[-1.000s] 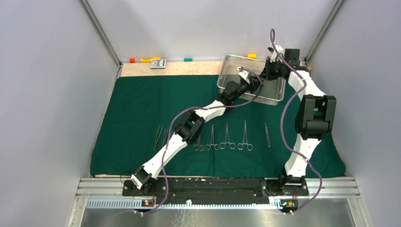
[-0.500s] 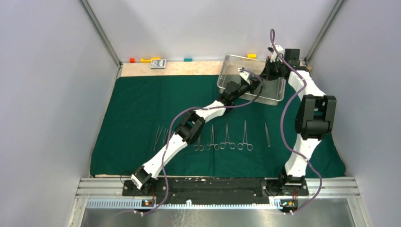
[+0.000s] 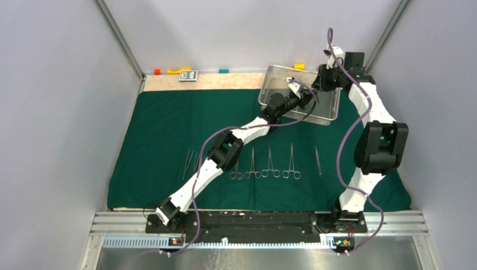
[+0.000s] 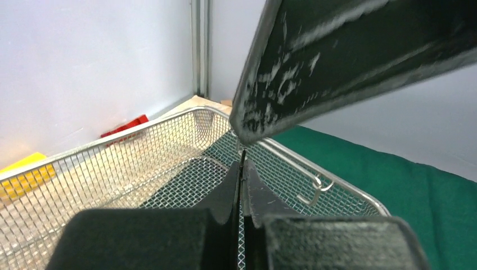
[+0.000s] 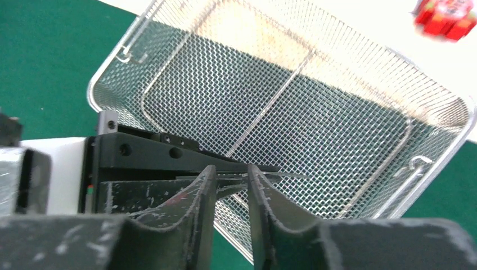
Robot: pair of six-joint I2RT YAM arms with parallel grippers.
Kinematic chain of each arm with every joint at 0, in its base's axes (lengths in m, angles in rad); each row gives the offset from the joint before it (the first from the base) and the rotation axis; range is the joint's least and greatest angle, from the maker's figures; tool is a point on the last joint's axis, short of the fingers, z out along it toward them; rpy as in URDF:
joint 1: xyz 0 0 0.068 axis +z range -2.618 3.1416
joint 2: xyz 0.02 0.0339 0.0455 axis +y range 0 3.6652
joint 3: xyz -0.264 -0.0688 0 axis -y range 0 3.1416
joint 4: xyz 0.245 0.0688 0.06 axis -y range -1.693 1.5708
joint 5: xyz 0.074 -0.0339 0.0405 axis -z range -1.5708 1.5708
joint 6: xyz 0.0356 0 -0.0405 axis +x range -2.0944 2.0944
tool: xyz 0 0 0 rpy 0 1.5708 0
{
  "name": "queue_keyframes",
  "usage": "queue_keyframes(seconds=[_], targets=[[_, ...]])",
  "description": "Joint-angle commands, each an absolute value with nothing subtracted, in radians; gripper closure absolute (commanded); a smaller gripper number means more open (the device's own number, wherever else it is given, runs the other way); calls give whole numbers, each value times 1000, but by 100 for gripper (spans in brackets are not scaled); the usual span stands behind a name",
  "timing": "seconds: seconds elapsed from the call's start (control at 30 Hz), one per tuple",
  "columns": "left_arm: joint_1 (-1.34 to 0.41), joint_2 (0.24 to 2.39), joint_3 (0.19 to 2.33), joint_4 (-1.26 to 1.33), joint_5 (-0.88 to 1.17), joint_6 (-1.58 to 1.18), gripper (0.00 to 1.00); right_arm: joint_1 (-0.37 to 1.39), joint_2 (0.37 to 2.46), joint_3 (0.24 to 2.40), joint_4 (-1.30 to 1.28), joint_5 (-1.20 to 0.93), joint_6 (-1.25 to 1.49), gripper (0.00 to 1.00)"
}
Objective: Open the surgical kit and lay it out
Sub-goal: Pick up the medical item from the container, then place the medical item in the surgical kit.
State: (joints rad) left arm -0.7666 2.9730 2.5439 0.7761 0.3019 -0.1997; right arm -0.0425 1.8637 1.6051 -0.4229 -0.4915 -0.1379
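Above the wire-mesh tray point(image 3: 263, 87) my two grippers meet tip to tip. The left gripper point(image 3: 310, 93) is shut on a slim steel instrument point(image 5: 288, 175), a thin strip pinched between its fingers point(image 4: 242, 163). The right gripper point(image 3: 322, 84) stands just past it with its jaws slightly apart point(image 5: 231, 169), the strip running across the gap. No instrument shows on the tray's mesh point(image 5: 292, 73), seen in both wrist views point(image 4: 169, 115). On the dark green cloth point(image 3: 169, 124) lies a row of instruments: tweezers point(image 3: 188, 163), ring-handled clamps point(image 3: 270, 164) and another tweezers point(image 3: 318, 160).
Along the back edge a wooden board point(image 3: 214, 81) carries a red block point(image 3: 157, 71), a yellow piece point(image 3: 179, 71), a small grey device point(image 3: 188, 75), a teal block point(image 3: 224, 71) and a yellow block point(image 3: 299, 66). Grey walls close both sides.
The left gripper has closed on the slim instrument. The right gripper's jaws have parted a little, and the right arm has risen and shifted slightly to the right.
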Motion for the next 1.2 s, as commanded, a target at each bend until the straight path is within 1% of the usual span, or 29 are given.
queue_keyframes(seconds=[0.0, 0.07, 0.2, 0.37, 0.43, 0.47, 0.57, 0.73, 0.8, 1.0, 1.17], targets=[[-772, 2801, 2582, 742, 360, -171, 100, -58, 1717, 1693, -416, -502, -126, 64], [-773, 2766, 2583, 694, 381, -175, 100, -67, 1683, 1698, -419, -502, -114, 57], [-774, 2691, 2590, 554, 419, -214, 100, -100, 1609, 1694, -419, -504, -92, 49], [-795, 2582, 2605, 242, 491, -290, 100, -163, 1522, 1665, -427, -530, -71, 48], [-800, 2530, 2557, 136, 538, -362, 100, -190, 1494, 1642, -433, -552, -60, 47], [-804, 2494, 2500, 111, 557, -397, 100, -205, 1480, 1629, -435, -567, -54, 47], [-822, 2398, 2307, 108, 593, -506, 100, -245, 1442, 1577, -440, -619, -38, 48], [-887, 2347, 2151, 86, 671, -595, 100, -287, 1386, 1460, -442, -674, -33, 48], [-909, 2352, 2119, 86, 704, -637, 100, -295, 1360, 1413, -444, -680, -42, 48], [-950, 2395, 1996, 248, 757, -803, 100, -334, 1274, 1277, -451, -699, -75, 48], [-972, 2456, 1986, 321, 742, -859, 100, -376, 1218, 1203, -481, -719, -110, 48]])
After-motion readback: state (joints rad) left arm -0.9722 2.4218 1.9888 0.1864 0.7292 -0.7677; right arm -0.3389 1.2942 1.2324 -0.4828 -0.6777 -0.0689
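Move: The medical item is already pinched in the left gripper. Its bare spot on the green cloth is about 28 cm back, 5 cm right and 13 cm below. Neighbouring the spot, the laid-out scalpel handle lies 28 cm straight back, and the nearest clamp 28 cm back and 11 cm left. The tray's middle is roughly 4 cm ahead, 5 cm left and 11 cm below. From the right hand the item is right at its pads, perhaps 1 cm left and 2 cm lower. Keep the left gripper shut on the medical item, lift it about 14 cm out over the tray, then swing back some 26 cm and down towards the gap right of the scalpel handle, rolling the wrist round until the fingers point right and slightly down. Open the right fingers to half, rise clear of the item, then draw back and right, sinking again. ##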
